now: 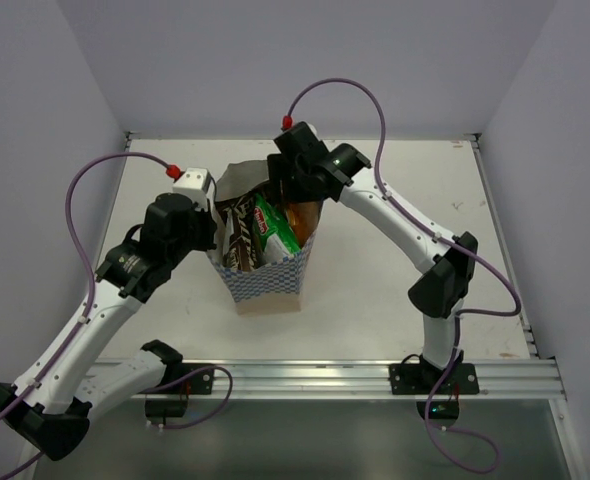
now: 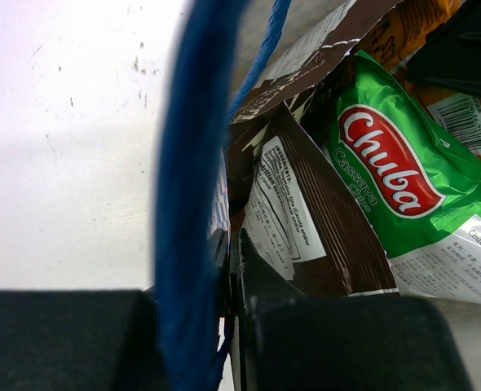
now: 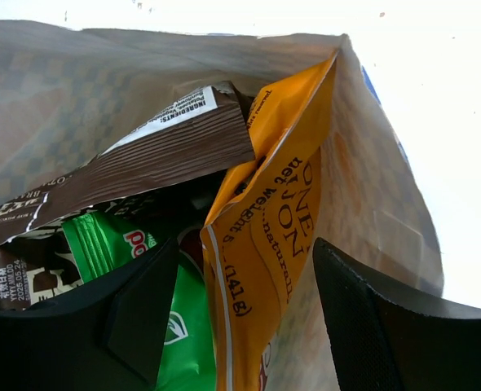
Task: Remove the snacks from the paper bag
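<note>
The paper bag (image 1: 271, 284) stands upright in the middle of the table, its mouth wide. Inside it stand an orange packet (image 3: 273, 212), a green-and-white packet (image 2: 387, 171) and dark brown packets (image 2: 322, 236). My left gripper (image 2: 231, 244) is shut on the bag's left rim, and the blue cord handle (image 2: 187, 163) hangs in front of it. My right gripper (image 3: 244, 248) reaches into the bag from the far side. It is open, with one finger on each side of the orange packet's upper edge. The bag's inner wall (image 3: 371, 204) lies just beyond the right finger (image 3: 371, 326).
A white tabletop (image 1: 395, 300) surrounds the bag, closed in by pale walls at the back and sides. A metal rail (image 1: 325, 378) runs along the near edge, carrying both arm bases. Purple cables (image 1: 75, 200) loop above each arm.
</note>
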`<action>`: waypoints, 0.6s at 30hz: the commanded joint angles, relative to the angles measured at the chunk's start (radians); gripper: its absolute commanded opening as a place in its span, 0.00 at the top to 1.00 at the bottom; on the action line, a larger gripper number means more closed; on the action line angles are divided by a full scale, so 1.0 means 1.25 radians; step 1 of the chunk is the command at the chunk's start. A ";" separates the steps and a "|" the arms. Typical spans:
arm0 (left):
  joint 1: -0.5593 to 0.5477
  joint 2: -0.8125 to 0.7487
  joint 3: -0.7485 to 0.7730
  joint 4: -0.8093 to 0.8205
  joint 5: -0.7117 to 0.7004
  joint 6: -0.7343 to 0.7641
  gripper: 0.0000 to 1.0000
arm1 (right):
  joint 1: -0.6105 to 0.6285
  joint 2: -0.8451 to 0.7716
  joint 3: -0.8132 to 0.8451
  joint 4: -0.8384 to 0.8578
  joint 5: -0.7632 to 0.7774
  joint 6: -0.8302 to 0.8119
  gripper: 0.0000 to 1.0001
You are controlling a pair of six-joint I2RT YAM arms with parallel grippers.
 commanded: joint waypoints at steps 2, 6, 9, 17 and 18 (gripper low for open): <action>0.000 0.005 0.018 0.036 -0.014 -0.012 0.90 | 0.001 0.002 -0.004 0.032 -0.024 -0.002 0.31; -0.001 0.006 0.016 0.037 -0.011 -0.014 0.90 | 0.001 0.008 -0.013 0.035 -0.022 -0.002 0.35; -0.001 0.005 0.016 0.039 -0.011 -0.015 0.90 | 0.001 0.018 -0.009 0.035 -0.021 -0.005 0.42; -0.001 0.003 0.015 0.039 -0.005 -0.014 0.90 | 0.000 0.060 0.056 0.004 -0.019 -0.016 0.72; 0.000 0.003 0.016 0.039 -0.001 -0.014 0.90 | 0.001 0.064 0.064 0.001 -0.019 -0.020 0.76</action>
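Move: The orange snack's middle lies about 6 cm below the right hand, some 2 cm back and 2 cm to its right, its upper part standing between the open fingers. The green snack is about 6 cm back and 3 cm left of that hand, 7 cm below. From the left hand, holding the paper bag's rim, the orange snack lies some 18 cm right, 5 cm ahead and 5 cm lower. The right hand sinks about 2.5 cm, easing left, and pinches the orange snack; the left keeps the rim. ##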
